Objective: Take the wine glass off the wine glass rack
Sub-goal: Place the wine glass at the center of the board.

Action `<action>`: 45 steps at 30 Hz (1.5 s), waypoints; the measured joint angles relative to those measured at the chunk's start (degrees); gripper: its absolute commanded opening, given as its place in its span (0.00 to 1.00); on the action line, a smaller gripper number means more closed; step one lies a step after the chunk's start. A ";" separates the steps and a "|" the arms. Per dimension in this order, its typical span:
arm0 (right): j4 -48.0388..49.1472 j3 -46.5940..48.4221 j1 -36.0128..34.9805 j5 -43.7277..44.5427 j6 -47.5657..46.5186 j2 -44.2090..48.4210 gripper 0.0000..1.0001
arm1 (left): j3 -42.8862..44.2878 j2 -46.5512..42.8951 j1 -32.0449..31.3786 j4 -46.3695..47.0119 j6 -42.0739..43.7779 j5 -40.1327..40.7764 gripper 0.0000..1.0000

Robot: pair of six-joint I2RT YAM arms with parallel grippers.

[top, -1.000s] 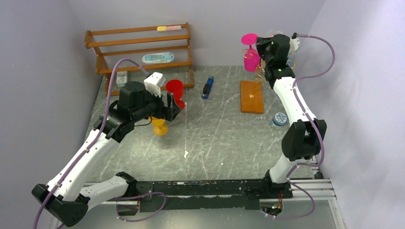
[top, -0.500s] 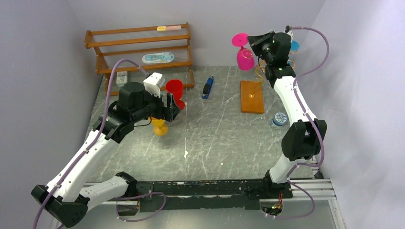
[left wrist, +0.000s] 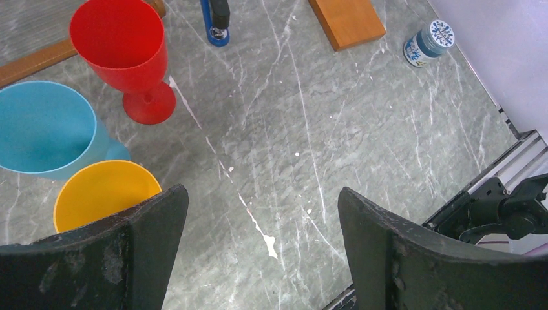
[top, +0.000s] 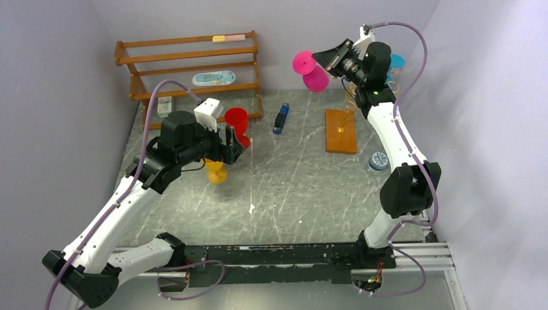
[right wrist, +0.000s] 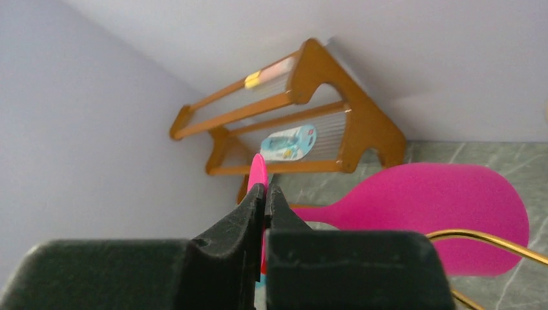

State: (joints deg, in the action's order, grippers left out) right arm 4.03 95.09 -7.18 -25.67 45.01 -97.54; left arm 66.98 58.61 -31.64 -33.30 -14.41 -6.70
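Note:
The pink wine glass [top: 316,79] hangs tilted in the air at the back, to the left of the wine glass rack. My right gripper [top: 321,59] is shut on the rim of the glass's round foot [right wrist: 257,169], seen edge-on between the pads, with the pink bowl [right wrist: 446,206] off to the right. The rack is thin gold wire [top: 352,98] on an orange wooden base [top: 341,130]; one gold arm [right wrist: 481,239] curls across the bowl in the right wrist view. A blue glass [top: 397,61] shows behind the right wrist. My left gripper [left wrist: 262,213] is open over the table.
A red glass [left wrist: 119,45], a blue glass [left wrist: 39,132] and a yellow glass [left wrist: 100,194] stand under the left gripper. A slatted wooden shelf [top: 194,64] lines the back wall. A blue stapler [top: 280,119] and a small blue-and-white jar [top: 377,161] sit on the table.
The right gripper has carried the pink glass up and to the left, away from the rack's wires, tipping it onto its side. The left arm has stayed still.

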 measured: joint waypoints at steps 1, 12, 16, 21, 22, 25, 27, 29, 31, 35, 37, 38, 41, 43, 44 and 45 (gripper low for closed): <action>-0.07 0.17 -0.46 -1.27 -1.14 0.00 0.00 | 0.00 0.00 0.00 0.02 -0.04 0.00 0.90; -1.31 -1.27 -9.75 -12.55 -14.60 4.00 0.00 | -0.37 -1.42 0.00 3.02 -3.45 -1.14 0.91; -0.90 -7.39 -13.44 -15.45 -18.14 9.94 0.00 | -0.37 -2.16 0.00 3.43 -4.52 -1.99 0.93; 0.50 -16.76 -17.18 -17.25 -19.54 16.65 0.00 | -0.52 -3.48 0.00 6.51 -6.93 -5.25 0.94; 1.01 -18.73 -17.84 -17.46 -19.45 17.64 0.00 | -0.74 -3.72 0.00 7.54 -7.52 -6.08 0.94; 2.82 -25.24 -20.00 -17.92 -18.10 20.70 0.00 | -1.44 -3.76 0.00 10.32 -9.07 -9.53 0.90; 3.32 -27.54 -20.96 -18.27 -17.25 21.77 0.00 | -2.05 -3.52 0.00 12.09 -10.03 -11.93 0.88; 4.09 -29.40 -21.73 -18.29 -16.50 23.06 0.00 | -2.84 -3.23 0.00 13.88 -10.71 -14.73 0.87; 5.05 -30.64 -22.03 -18.49 -15.72 24.35 0.00 | -3.56 -2.97 0.00 15.02 -10.99 -17.00 0.82; 9.18 -33.24 -22.14 -19.91 -13.14 26.58 0.00 | -3.78 -1.77 0.00 15.17 -10.78 -20.22 0.68; 11.54 -34.86 -22.21 -20.68 -11.52 27.15 0.00 | -3.89 -1.20 0.00 15.54 -10.73 -21.64 0.61; 12.50 -35.56 -22.21 -21.27 -10.62 27.21 0.00 | -4.07 -0.96 0.00 16.02 -10.88 -22.53 0.58; 13.77 -36.68 -22.40 -21.81 -8.96 27.19 0.00 | -4.94 -0.74 0.00 18.32 -11.82 -25.18 0.48; 15.34 -37.51 -22.60 -22.21 -7.91 27.19 0.00 | -5.92 -0.81 0.00 20.46 -12.68 -26.69 0.37; 16.09 -37.97 -22.69 -22.47 -7.48 27.19 0.00 | -6.34 -0.85 0.00 21.14 -13.20 -27.19 0.33; 16.72 -38.36 -22.73 -22.84 -6.88 27.19 0.00 | -6.86 -0.87 0.00 22.12 -13.42 -27.63 0.30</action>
State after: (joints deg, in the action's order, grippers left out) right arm 20.75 56.73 -29.91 -48.51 38.13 -70.35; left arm 60.12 57.74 -31.64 -11.18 -27.83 -34.33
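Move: The right hand already pinches the pink glass by its base rim, bowl hanging down. The left gripper, where it is being taken, waits about 26 cm back, 25 cm left and 11 cm lower; the rack's top is some 13 cm right and 2 cm ahead, level in height. From the left hand, the pink base lies about 26 cm ahead, 22 cm right, 10 cm up; red glass 14 cm ahead, 1 cm left, 19 cm down; yellow glass 1 cm ahead, 8 cm left, equally low. Back and to the left, the right hand sweeps the pink glass about 30 cm from the rack to the left gripper, sinking a little late and turning some 45 degrees counter-clockwise, its rim pinch kept. The left hand goes right, back and up to meet it, rolling left side down and turning clockwise, wide fingers half closing astride the base. ##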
